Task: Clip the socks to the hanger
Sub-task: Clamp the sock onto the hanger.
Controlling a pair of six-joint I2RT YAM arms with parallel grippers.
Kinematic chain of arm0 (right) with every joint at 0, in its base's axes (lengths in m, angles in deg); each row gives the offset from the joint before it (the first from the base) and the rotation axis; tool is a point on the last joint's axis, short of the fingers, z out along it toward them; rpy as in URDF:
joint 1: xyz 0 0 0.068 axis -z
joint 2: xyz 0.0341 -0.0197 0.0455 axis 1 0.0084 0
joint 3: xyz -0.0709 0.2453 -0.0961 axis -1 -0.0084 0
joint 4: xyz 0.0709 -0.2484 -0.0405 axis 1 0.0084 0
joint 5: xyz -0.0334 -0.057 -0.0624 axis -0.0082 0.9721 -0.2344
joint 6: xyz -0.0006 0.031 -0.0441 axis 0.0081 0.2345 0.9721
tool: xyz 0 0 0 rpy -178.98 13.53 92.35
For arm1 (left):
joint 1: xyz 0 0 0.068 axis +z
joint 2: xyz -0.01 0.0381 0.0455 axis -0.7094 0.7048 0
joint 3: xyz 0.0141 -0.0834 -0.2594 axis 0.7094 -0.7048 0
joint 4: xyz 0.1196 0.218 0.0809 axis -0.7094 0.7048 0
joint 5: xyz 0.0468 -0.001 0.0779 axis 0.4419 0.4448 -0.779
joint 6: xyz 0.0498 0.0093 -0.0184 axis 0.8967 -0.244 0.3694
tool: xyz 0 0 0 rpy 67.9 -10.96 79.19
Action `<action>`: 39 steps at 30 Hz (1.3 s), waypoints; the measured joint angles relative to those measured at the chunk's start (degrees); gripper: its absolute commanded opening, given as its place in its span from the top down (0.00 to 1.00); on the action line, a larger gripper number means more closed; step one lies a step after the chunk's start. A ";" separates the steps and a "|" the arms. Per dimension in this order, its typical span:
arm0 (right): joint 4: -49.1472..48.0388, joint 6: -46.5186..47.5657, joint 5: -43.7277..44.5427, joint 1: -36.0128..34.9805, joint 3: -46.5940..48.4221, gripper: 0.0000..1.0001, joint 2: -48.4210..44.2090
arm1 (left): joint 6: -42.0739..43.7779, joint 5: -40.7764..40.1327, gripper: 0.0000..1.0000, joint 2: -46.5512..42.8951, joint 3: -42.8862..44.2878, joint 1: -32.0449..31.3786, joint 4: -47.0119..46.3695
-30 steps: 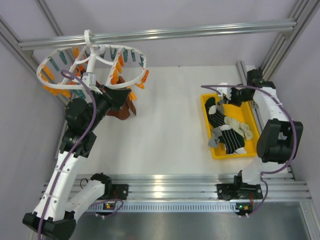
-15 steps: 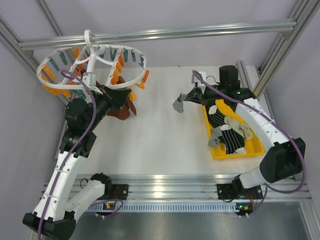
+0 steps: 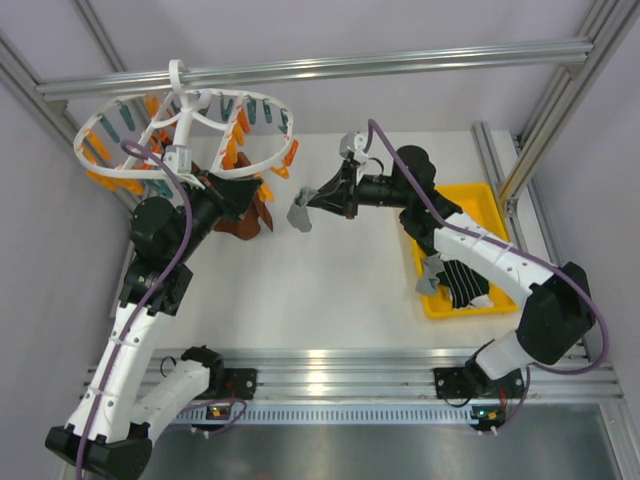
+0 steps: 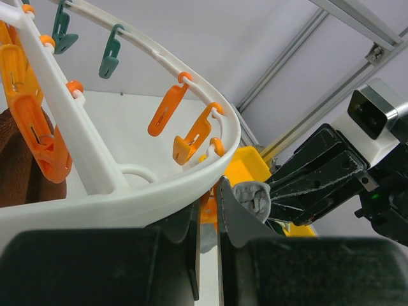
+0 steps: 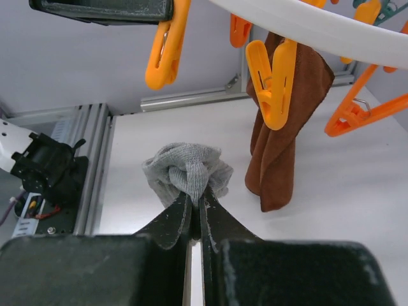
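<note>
The white round hanger (image 3: 88, 130) hangs from the top bar at the back left, ringed with orange and teal clips. My left gripper (image 3: 250, 195) sits under its near rim (image 4: 127, 204), shut on an orange clip (image 4: 209, 207). My right gripper (image 5: 196, 194) is shut on a bunched grey sock (image 5: 185, 169). It holds that sock (image 3: 298, 214) in the air just right of the held clip (image 5: 162, 51), close to it but apart. More socks (image 3: 460, 280), striped and grey, lie in the yellow tray (image 3: 470, 190).
A brown cloth (image 5: 280, 146) hangs from an orange clip (image 5: 274, 83) on the hanger, just left of the grey sock. Aluminium frame bars (image 3: 400, 62) run across the back and along the right side. The right arm (image 3: 470, 240) reaches over the tray.
The right arm has swung left from the yellow tray across the table, carrying the grey sock up to the hanger's rim. The left arm and the hanger have not moved.
</note>
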 measured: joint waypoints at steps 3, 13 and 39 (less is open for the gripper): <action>-2.93 -3.67 1.11 -1.31 0.00 1.00 1.36 | -0.13 0.15 1.00 -0.22 -0.70 0.00 -0.37; -5.25 -6.93 2.43 -4.48 0.17 1.00 3.58 | -0.48 0.46 1.00 -0.24 -1.42 0.07 -1.36; -6.99 -11.43 2.67 -5.84 5.07 1.00 7.32 | -0.07 1.03 1.00 -0.24 -2.29 0.26 -2.40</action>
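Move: My right hand holds the grey sock, fingers pointing left. The clip it goes to, pinched in my left hand, is about 9 cm to its left, hardly 1 cm back and some 3 cm above. The nearest empty yellow clip hangs roughly 4 cm forward and 8 cm left of my right hand, 3 cm above; the brown sock is about 17 cm left and 4 forward, 3 cm below. From my left hand, the held clip sits right at the fingertips, its middle about 2 cm below. With my left hand still pinching the clip and staying almost in place, I carry the grey sock about 5 cm left towards that clip's jaws, easing slightly back, fast at first and then creeping. My right hand rolls some 8 degrees, forward side down, and near the end lifts nearly 2 cm from a slight dip. Its fingers stay shut on the sock. ##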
